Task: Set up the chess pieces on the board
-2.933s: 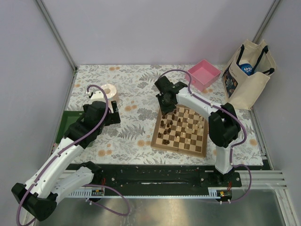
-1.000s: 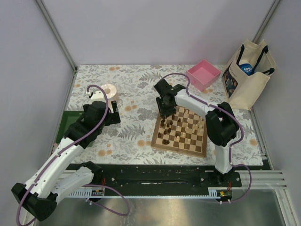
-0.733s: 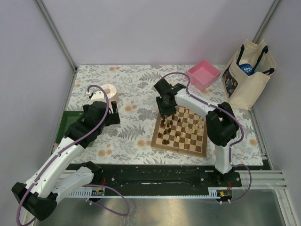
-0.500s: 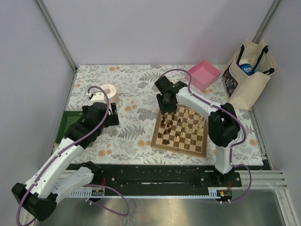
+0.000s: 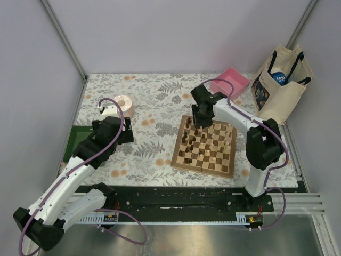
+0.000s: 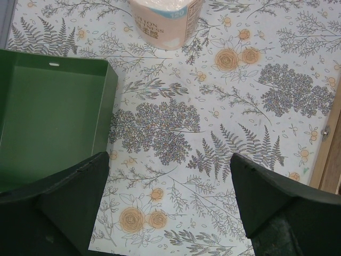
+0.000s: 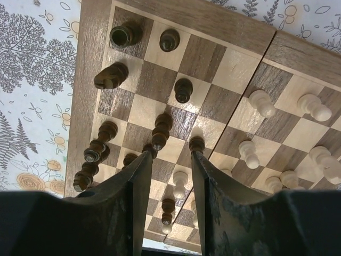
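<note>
The board (image 5: 202, 169) lies on the flowered cloth right of centre. Dark chess pieces (image 5: 186, 141) stand on its left half and pale ones (image 5: 226, 143) on its right half. My right gripper (image 5: 198, 124) hovers over the board's far edge. In the right wrist view its fingers (image 7: 171, 156) stand a narrow gap apart with nothing between them. Below them are dark pieces (image 7: 161, 129), pale pieces (image 7: 262, 103) and the board's border (image 7: 96, 48). My left gripper (image 6: 168, 160) is open wide over bare cloth, far left of the board (image 6: 330, 160).
A pink tray (image 5: 232, 84) sits at the back and a tote bag (image 5: 281, 82) at the right wall. A paper roll (image 5: 125, 105) (image 6: 166, 21) stands at the back left. A green tray (image 5: 72, 141) (image 6: 48, 117) lies beside my left gripper.
My right gripper has moved right from the board's far left corner to the middle of its far edge, and its fingers stand slightly wider. The left arm has hardly shifted.
</note>
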Action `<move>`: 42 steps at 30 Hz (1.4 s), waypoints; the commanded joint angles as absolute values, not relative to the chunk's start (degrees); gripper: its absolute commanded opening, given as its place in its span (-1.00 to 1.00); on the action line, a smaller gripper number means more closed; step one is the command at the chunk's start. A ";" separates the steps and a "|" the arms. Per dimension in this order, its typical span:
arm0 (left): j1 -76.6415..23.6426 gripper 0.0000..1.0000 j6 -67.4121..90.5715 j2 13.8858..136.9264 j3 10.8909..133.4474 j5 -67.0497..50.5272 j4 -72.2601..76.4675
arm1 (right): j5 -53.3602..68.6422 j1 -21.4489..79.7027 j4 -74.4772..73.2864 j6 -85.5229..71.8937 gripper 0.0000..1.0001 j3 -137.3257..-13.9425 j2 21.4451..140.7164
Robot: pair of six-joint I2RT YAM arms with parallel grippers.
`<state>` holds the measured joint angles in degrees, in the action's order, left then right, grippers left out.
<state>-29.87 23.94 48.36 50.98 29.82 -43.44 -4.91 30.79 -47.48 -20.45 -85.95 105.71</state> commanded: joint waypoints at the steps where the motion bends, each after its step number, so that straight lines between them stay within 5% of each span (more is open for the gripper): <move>1: -29.62 0.98 23.12 47.90 51.15 30.85 -42.45 | -3.34 31.20 -45.09 -22.06 -0.12 -85.78 104.59; 20: -29.53 0.98 23.73 47.99 50.63 30.50 -42.45 | -2.20 31.11 -43.33 -21.97 -0.14 -84.90 109.16; 42: -29.53 0.98 23.47 48.34 51.06 31.64 -42.98 | -0.97 32.08 -43.16 -21.97 -0.56 -85.78 108.46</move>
<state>-29.78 23.94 48.38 50.96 30.26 -43.75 -2.35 31.03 -44.38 -21.32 -84.62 109.03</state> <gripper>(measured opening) 0.988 0.247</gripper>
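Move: The dark piece that the right fingers will shut on stands about 1 cm to that hand's left, level with it in reach and some 4 cm below. A pawn stands 3 cm farther out and 2 cm to the right of this piece, another dark piece 3 cm to the right of it and 1 cm nearer, and the dark bishop 5 cm to its left and 1 cm nearer. From the left hand the piece lies roughly 37 cm right, 9 cm ahead and 15 cm lower. The right hand, fingers pointing steeply down and about half open, first eases some 1 cm to the left to line up over the dark piece, then sinks about 2.5 cm so that the fingertips come down on either side of the piece's upper part, clear of the pawn and the dark piece beside it. There the hand stays in place and the fingers draw together, slowly, to about a quarter open, pinching the piece by its upper part. ##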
